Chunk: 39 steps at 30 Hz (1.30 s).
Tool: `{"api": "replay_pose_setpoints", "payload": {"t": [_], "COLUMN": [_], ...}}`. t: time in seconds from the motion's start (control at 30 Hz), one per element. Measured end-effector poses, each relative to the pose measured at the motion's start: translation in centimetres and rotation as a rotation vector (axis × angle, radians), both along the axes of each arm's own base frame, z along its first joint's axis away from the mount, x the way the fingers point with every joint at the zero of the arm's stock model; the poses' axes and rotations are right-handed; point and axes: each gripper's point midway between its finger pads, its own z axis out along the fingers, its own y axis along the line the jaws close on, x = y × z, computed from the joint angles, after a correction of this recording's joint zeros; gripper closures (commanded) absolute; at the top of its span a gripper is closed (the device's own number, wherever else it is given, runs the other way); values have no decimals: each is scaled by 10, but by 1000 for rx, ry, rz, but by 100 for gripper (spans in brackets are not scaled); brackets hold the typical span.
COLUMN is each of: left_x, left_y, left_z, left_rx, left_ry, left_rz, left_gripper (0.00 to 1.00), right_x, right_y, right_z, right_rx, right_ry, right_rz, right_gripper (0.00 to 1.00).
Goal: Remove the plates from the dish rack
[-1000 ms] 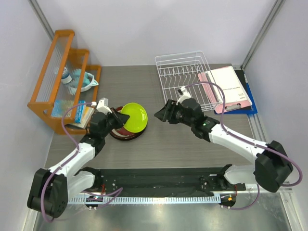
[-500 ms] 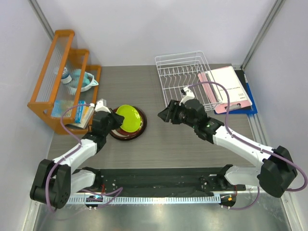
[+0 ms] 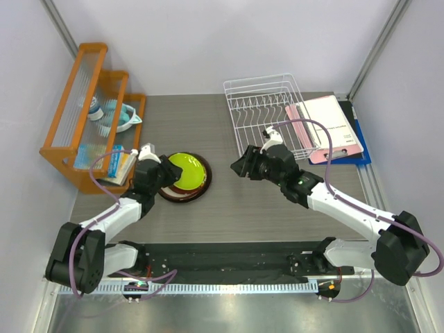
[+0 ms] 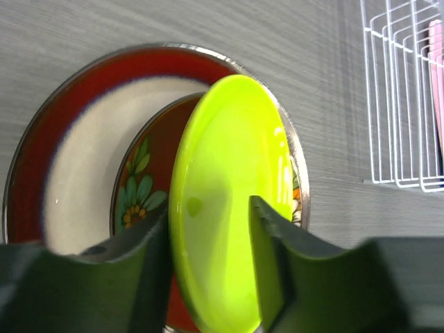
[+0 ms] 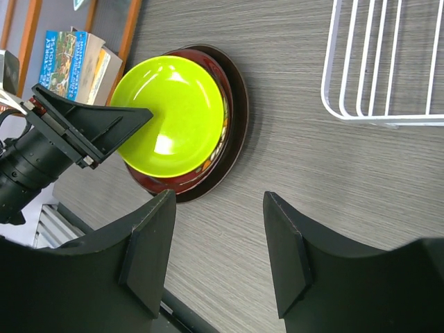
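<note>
Left of the table's middle, a lime green plate (image 3: 187, 168) (image 4: 229, 208) (image 5: 173, 114) lies on top of a stack. Under it are a dark red plate with flower marks (image 4: 139, 187), a dark-red-rimmed cream plate (image 4: 41, 159) and a grey outer rim (image 4: 291, 139). My left gripper (image 3: 168, 173) (image 4: 208, 208) is at the stack's left edge. Its jaws stand apart, one on each side of the green plate's near rim. My right gripper (image 3: 236, 166) (image 5: 218, 198) hovers open over bare table between the stack and the white wire dish rack (image 3: 267, 111) (image 5: 381, 62), which shows no plates.
An orange wooden shelf (image 3: 90, 111) with small items stands at the far left, with books (image 3: 114, 165) (image 5: 73, 55) at its foot beside my left arm. A pink clipboard with papers (image 3: 326, 128) lies against the rack's right side.
The green plate, tilted up in my left gripper a second ago, has come down onto the stack but is still tilted. The left jaws have parted. My right gripper has drifted slightly right.
</note>
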Motion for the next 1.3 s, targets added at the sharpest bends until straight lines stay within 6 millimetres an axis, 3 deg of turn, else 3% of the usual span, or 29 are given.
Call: {"api": "replay_pose_setpoints", "payload": {"t": [0.17, 0.33, 0.37, 0.4, 0.47, 0.63, 0.8, 0.9, 1.07, 1.13, 1.23, 1.3], "left_x": [-5, -9, -9, -10, -9, -10, -2, 2, 2, 4, 4, 1], "left_y": [5, 13, 14, 16, 22, 47, 71, 81, 87, 89, 99, 108], "left_z": [-6, -2, 1, 3, 9, 25, 43, 40, 28, 36, 44, 39], "left_rx": [28, 65, 71, 82, 104, 188, 284, 345, 449, 484, 541, 571], "left_ry": [26, 21, 16, 12, 1, -43, -130, -177, -152, -188, -262, -266], "left_rz": [6, 26, 30, 37, 55, 151, 251, 277, 240, 233, 263, 283], "left_gripper": [31, 8, 6, 0, 1, 0, 1, 0, 0, 0, 1, 1], "right_x": [0, 4, 5, 7, 11, 26, 40, 43, 32, 31, 39, 43], "right_y": [-3, -8, -11, -15, -27, -76, -150, -196, -255, -266, -265, -264], "right_z": [-4, -6, -8, -11, -15, -8, -4, -27, -76, -84, -78, -75], "right_rx": [-12, -35, -49, -70, -121, -271, -447, -543, -645, -667, -661, -665], "right_ry": [6, -5, -7, -11, -19, -114, -230, -255, -230, -229, -266, -289], "right_rz": [-10, -36, -46, -62, -104, -271, -527, -660, -778, -798, -793, -784], "right_gripper": [40, 37, 35, 27, 22, 11, 0, 0, 0, 0, 0, 0]}}
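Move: Your left fingers, partly open, still have the green plate's left rim between them; its middle lies about 6 cm right, 1 cm nearer and 2 cm below. The red plate in the stack beneath sits some 5 cm right, 3 cm back and 5 cm down; the books are roughly 20 cm left, about level fore and aft. From the empty right hand, the green plate is about 24 cm left, 1 cm back and 12 cm lower; the dish rack's middle is 12 cm right, 21 cm ahead. Open the left gripper fully to let go of the green plate's rim, easing slightly back and down, then draw it left about 11 cm and a little up towards the books, rolling its left side up some 30 degrees. Swing the empty right hand right about 26 cm, away from the plates, and down at the end, turning clockwise and opening wide in front of the rack's near right corner. ##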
